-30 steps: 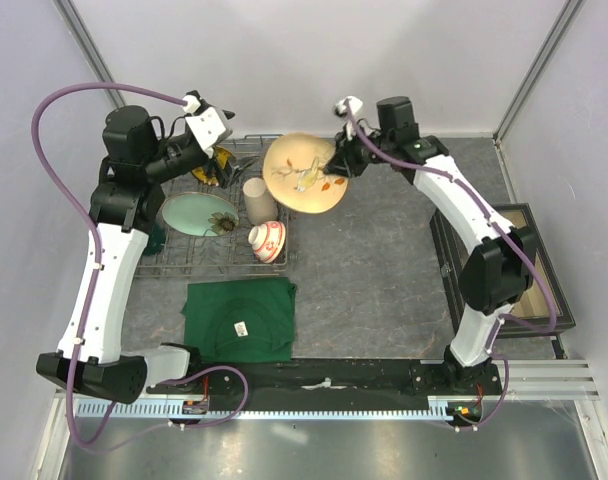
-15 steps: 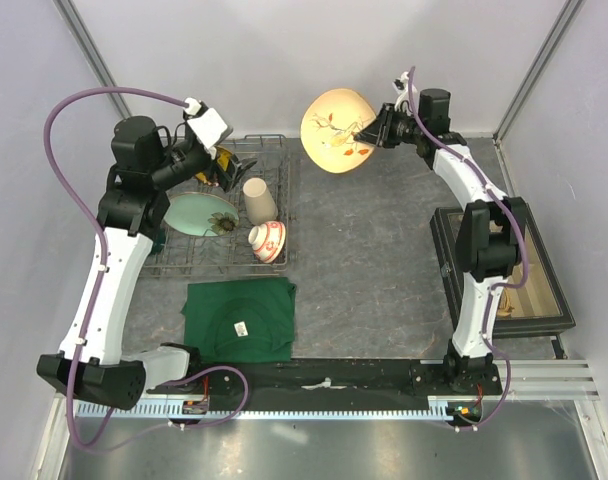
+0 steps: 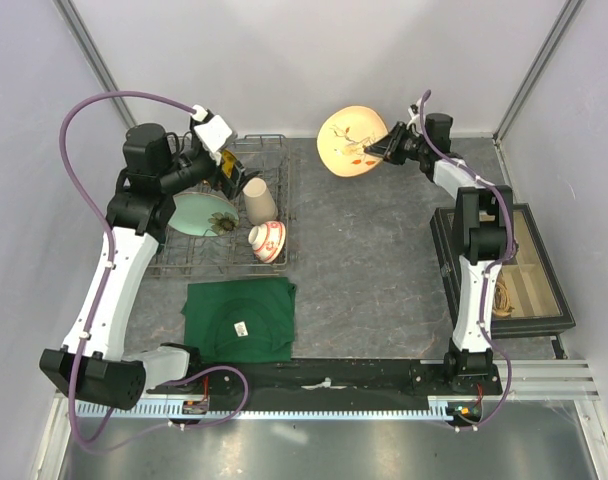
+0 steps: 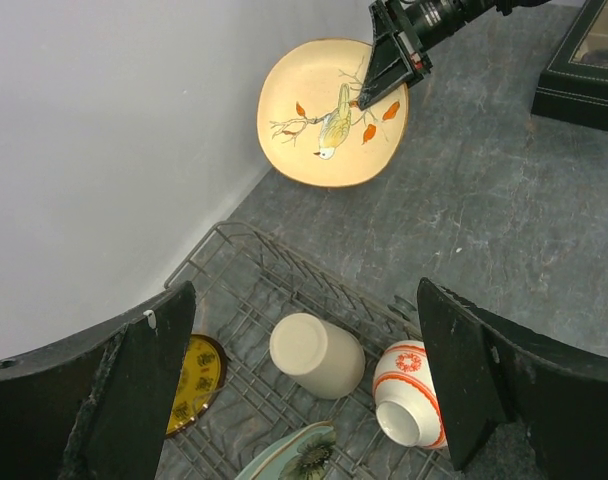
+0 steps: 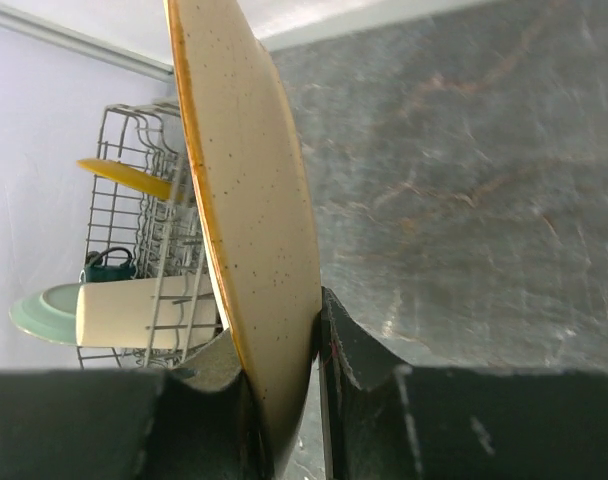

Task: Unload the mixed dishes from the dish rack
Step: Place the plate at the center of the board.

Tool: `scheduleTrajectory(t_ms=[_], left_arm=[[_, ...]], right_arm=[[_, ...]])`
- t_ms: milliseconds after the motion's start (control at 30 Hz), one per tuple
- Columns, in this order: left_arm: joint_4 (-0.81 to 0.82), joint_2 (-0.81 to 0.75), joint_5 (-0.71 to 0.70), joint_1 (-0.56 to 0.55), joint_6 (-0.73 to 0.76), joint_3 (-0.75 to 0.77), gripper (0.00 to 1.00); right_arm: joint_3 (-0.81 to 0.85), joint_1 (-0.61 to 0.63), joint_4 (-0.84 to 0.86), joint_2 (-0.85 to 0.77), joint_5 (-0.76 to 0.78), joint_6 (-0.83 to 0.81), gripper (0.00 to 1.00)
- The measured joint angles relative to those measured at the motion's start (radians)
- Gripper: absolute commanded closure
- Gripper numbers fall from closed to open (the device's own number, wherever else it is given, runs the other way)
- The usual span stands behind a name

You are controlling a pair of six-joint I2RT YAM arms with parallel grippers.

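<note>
My right gripper (image 3: 382, 150) is shut on the rim of the cream floral plate (image 3: 350, 141), holding it tilted, face up, above the table's far side, right of the dish rack (image 3: 284, 190). In the right wrist view the plate (image 5: 249, 200) is pinched between both fingers (image 5: 344, 340). My left gripper (image 4: 304, 290) hangs open over the rack (image 4: 284, 270), with nothing between its fingers. In the rack below lie the tall beige cup (image 4: 317, 355), the red-and-white bowl (image 4: 409, 393), the yellow patterned plate (image 4: 196, 378) and the pale teal plate (image 3: 199, 213). The dark green mug (image 5: 109, 265) shows behind the rack wires.
A dark green folded cloth (image 3: 239, 318) lies in front of the rack. A black compartment box (image 3: 509, 270) stands at the right edge of the table. Pale walls close in the back and both sides.
My right arm has carried the cream plate from over the rack's right end to just right of it. My left gripper has come down slightly over the rack, still open.
</note>
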Motion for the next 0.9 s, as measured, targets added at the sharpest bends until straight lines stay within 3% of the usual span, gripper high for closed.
scheduleTrajectory(t_ms=[633,900], left_arm=[[0.010,-0.005,-0.005,-0.001,0.000,-0.089,0.03],[0.010,-0.013,-0.006,-0.001,0.001,-0.098,0.03]], right_arm=[[-0.090,-0.006,0.060,0.130,-0.014,0.083,1.00],[-0.092,-0.006,0.055,0.134,-0.024,0.079,0.96]])
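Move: The right hand already grips the plate by its right rim. The spot on the grey board where it will come down lies about 12 cm below this hand, 5 cm to its left and barely 1 cm ahead. The beige cup in the rack stands some 26 cm left and 9 cm back, the red-patterned bowls about 24 cm left and 21 cm back. From the left hand that spot lies roughly 23 cm ahead, 23 cm right and 36 cm below. Keeping its pinch on the plate's right rim, the right hand lowers it almost straight down towards the grey board by about 10 cm, quickly at first and then easing to a stop, drawing back a little. Its fingers tip down some 15 degrees on the way, bringing the plate level. The left hand, open and empty, sinks about 4 cm over the rack. ##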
